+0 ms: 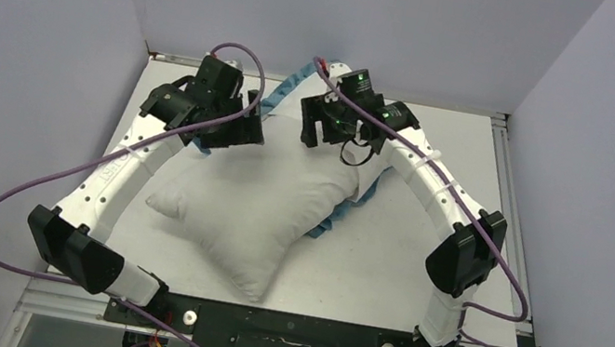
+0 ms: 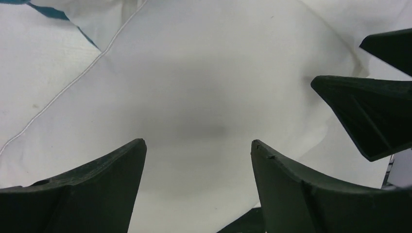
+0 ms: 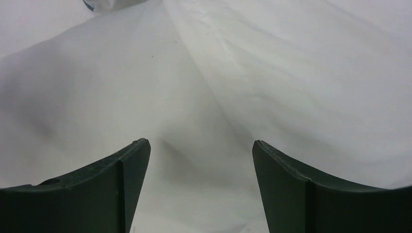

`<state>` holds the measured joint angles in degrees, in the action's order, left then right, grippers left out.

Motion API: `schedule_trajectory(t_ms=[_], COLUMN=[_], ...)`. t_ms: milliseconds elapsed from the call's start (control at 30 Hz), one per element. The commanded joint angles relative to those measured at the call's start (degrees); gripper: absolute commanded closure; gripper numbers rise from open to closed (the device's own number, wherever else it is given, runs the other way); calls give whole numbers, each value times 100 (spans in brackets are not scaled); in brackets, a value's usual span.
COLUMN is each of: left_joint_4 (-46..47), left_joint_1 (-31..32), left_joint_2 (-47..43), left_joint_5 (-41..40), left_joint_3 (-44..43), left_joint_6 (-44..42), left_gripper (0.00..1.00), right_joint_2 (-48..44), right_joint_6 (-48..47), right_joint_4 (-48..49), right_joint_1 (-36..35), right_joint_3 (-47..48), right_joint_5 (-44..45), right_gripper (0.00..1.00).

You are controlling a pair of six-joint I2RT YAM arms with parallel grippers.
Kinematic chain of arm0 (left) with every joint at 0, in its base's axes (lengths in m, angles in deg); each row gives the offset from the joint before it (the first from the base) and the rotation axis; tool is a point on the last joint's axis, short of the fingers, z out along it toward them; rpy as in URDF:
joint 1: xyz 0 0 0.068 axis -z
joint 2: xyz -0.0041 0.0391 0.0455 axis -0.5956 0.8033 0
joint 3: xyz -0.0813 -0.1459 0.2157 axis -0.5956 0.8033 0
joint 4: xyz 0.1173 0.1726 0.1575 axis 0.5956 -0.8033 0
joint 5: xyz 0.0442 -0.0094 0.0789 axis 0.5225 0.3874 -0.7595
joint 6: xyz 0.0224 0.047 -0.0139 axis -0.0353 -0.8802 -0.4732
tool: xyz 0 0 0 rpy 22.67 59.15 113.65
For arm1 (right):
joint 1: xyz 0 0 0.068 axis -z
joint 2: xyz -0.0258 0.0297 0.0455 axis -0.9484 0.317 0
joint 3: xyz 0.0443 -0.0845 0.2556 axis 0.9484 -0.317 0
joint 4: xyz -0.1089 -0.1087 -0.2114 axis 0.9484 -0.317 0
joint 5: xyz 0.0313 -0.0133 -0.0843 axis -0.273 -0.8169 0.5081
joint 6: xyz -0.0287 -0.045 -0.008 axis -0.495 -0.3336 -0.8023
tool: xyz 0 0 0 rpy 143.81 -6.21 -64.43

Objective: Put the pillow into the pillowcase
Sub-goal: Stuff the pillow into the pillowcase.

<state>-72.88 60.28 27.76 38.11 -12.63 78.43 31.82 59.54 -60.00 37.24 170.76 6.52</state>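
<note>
The plump white pillow (image 1: 261,203) lies slantwise in the middle of the table. Its far end sits on or in the pillowcase (image 1: 284,96), whose blue ruffled edge shows between the two wrists and again beside the pillow's right flank. My left gripper (image 1: 238,129) hovers over the pillow's far left corner and my right gripper (image 1: 319,128) over its far right. In the left wrist view the left gripper (image 2: 198,141) is open above white fabric, holding nothing. The right gripper (image 3: 200,141) is likewise open over creased white fabric. A sliver of blue edge (image 2: 48,10) shows at top left.
The white table (image 1: 418,277) is walled by lavender panels on three sides. Purple cables loop from both arms. The right gripper's dark fingers (image 2: 369,111) reach into the right side of the left wrist view, close beside my left one.
</note>
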Motion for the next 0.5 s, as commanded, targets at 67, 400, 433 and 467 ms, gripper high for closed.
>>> schedule_trajectory(t_ms=[67,400,433,467], left_joint_4=[-758,70,123,173], left_joint_1=[669,1496,1509,1501], left_joint_2=[-68,421,465,496], left_joint_5=[509,414,353,309], left_joint_3=[37,776,847,922], left_joint_6=[-53,566,559,565], left_gripper=[23,23,24,25], right_joint_2=[-999,-1692,-1609,-1525], right_joint_6=[-154,-105,-116,-122], right_joint_4=[-628,-308,-228,-125], right_joint_1=[-239,406,420,422], right_joint_3=[-667,-2072,-2062,-2064], right_joint_5=[2022,2320,2283,2224], right_gripper=[11,1,1,1])
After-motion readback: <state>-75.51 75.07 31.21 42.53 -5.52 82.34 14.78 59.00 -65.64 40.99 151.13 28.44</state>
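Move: The middle of the exposed pillow lies some 13 cm back from the left hand, 7 cm to its right and 11 cm below; the pillow's left corner is about 15 cm back and 15 cm to the left of this hand. For the right hand, the right edge of the pillowcase lies roughly 12 cm to the right, 4 cm back and 14 cm below, with the blue hem some 15 cm back and 6 cm right of this hand. Over the pillow, the left hand swings back and to the right while sinking about 7 cm, coming close above the cloth with open fingers and its wrist tipping further down and turning clockwise. The right hand leaves the pillow's upper part, travelling some 13 cm right towards the pillowcase's right edge, rolling left side down and turning clockwise as its fingers spread fully. ##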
